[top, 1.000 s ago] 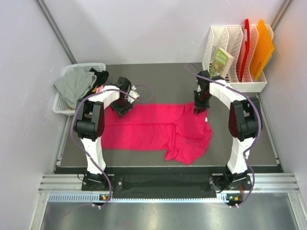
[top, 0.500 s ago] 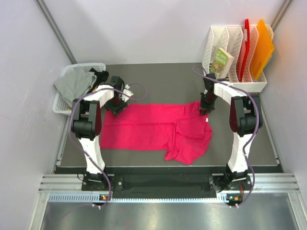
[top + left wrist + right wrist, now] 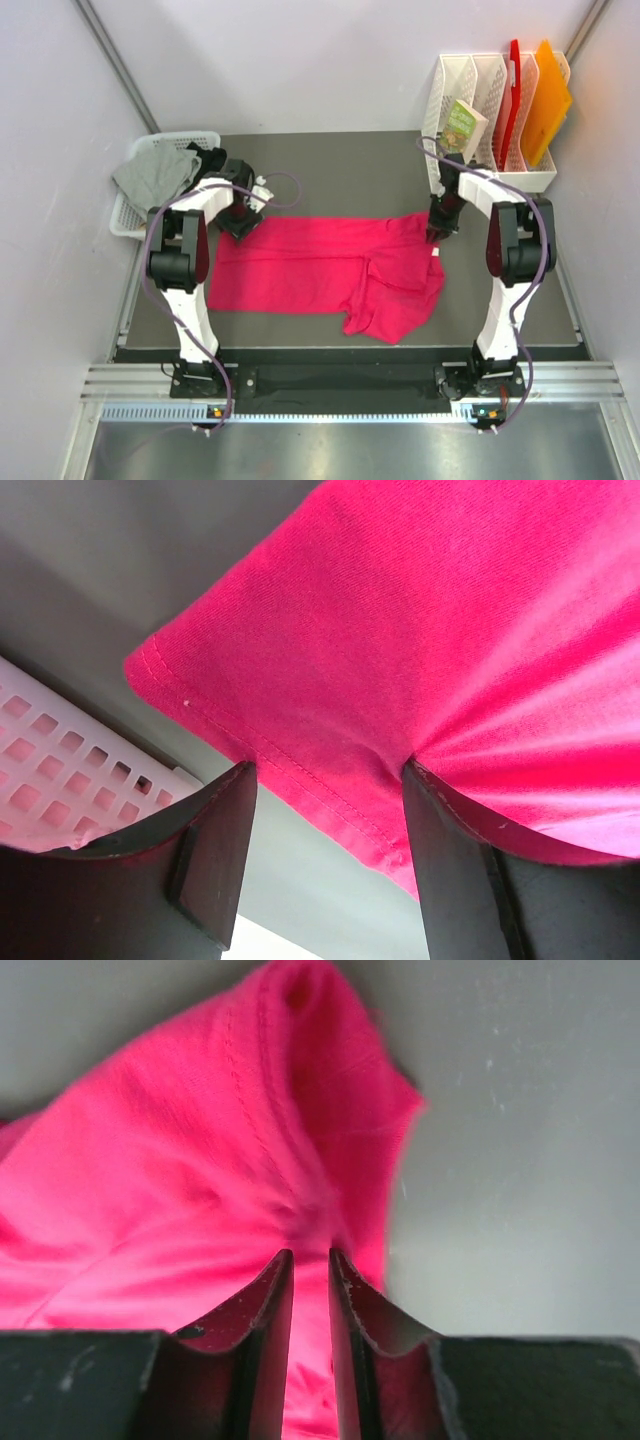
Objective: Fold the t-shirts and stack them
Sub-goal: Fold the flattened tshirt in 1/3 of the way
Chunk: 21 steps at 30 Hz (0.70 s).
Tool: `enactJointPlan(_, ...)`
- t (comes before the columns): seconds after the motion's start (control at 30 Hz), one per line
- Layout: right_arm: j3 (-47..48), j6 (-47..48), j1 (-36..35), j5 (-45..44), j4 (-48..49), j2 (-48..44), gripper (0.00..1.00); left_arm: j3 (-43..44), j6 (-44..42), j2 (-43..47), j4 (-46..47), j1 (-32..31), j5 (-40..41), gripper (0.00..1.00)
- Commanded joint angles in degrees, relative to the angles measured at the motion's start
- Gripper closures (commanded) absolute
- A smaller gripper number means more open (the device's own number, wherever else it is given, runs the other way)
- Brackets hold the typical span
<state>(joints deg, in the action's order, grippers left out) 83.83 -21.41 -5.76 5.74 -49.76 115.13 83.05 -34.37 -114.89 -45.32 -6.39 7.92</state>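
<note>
A crimson-red t-shirt (image 3: 330,270) lies spread on the dark table, its right part bunched toward the front. My left gripper (image 3: 240,222) stands at the shirt's far left corner. In the left wrist view it (image 3: 328,770) is open, with the stitched hem of the red t-shirt (image 3: 420,640) running across the gap. My right gripper (image 3: 437,228) is at the far right corner. In the right wrist view it (image 3: 310,1255) is shut on a puckered fold of the red t-shirt (image 3: 200,1160). A grey t-shirt (image 3: 155,172) and a black one (image 3: 212,158) lie in the basket.
A white mesh basket (image 3: 125,222) stands at the table's left edge, close to my left gripper, and shows in the left wrist view as the basket (image 3: 60,770). A white file rack (image 3: 500,182) at the back right holds a book (image 3: 460,128), a red folder (image 3: 512,85) and an orange folder (image 3: 548,100). Walls close both sides.
My right gripper has moved right and pulled the shirt's far right corner with it. My left gripper has moved left and back to the shirt's far left corner.
</note>
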Motion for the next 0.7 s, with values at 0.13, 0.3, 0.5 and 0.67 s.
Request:
enactJointPlan(0.13,16.8,-0.1,-1.2,0.9,-6.1,-0.3,0.78,8.4,1.5,-2.5,-3.5,0.9,-1.7,0.36)
enactJointPlan(0.3,18.6,-1.1,-1.2,0.9,-5.0,2.8,0.78,9.2,1.2,-4.3,-2.7,0.9,-0.4,0.36)
enactJointPlan(0.5,16.5,-1.7,-1.5,1.0,-2.9,6.1,0.79,10.5,1.1,-6.9,-1.5,0.9,0.3,0.36)
enactJointPlan(0.67,15.0,-1.8,-1.4,0.0,-2.0,7.7,0.8,11.2,1.1,-8.7,-0.8,0.9,1.2,0.37)
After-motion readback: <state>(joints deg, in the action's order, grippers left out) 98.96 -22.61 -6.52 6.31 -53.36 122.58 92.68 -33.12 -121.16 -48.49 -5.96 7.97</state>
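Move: The t-shirt's far right corner lies about 7 cm ahead of the right hand and 1 cm left, about 1 cm below it. The white tag is some 4 cm behind that hand and 1 cm to its left. For the left hand, the t-shirt's far left corner is roughly 6 cm ahead, 3 cm left and 1 cm down; the clothes basket's middle stands some 12 cm ahead, 17 cm left and 3 cm up. Right hand hops about 8 cm up and forward towards the far corner, then sinks; left creeps forward. ##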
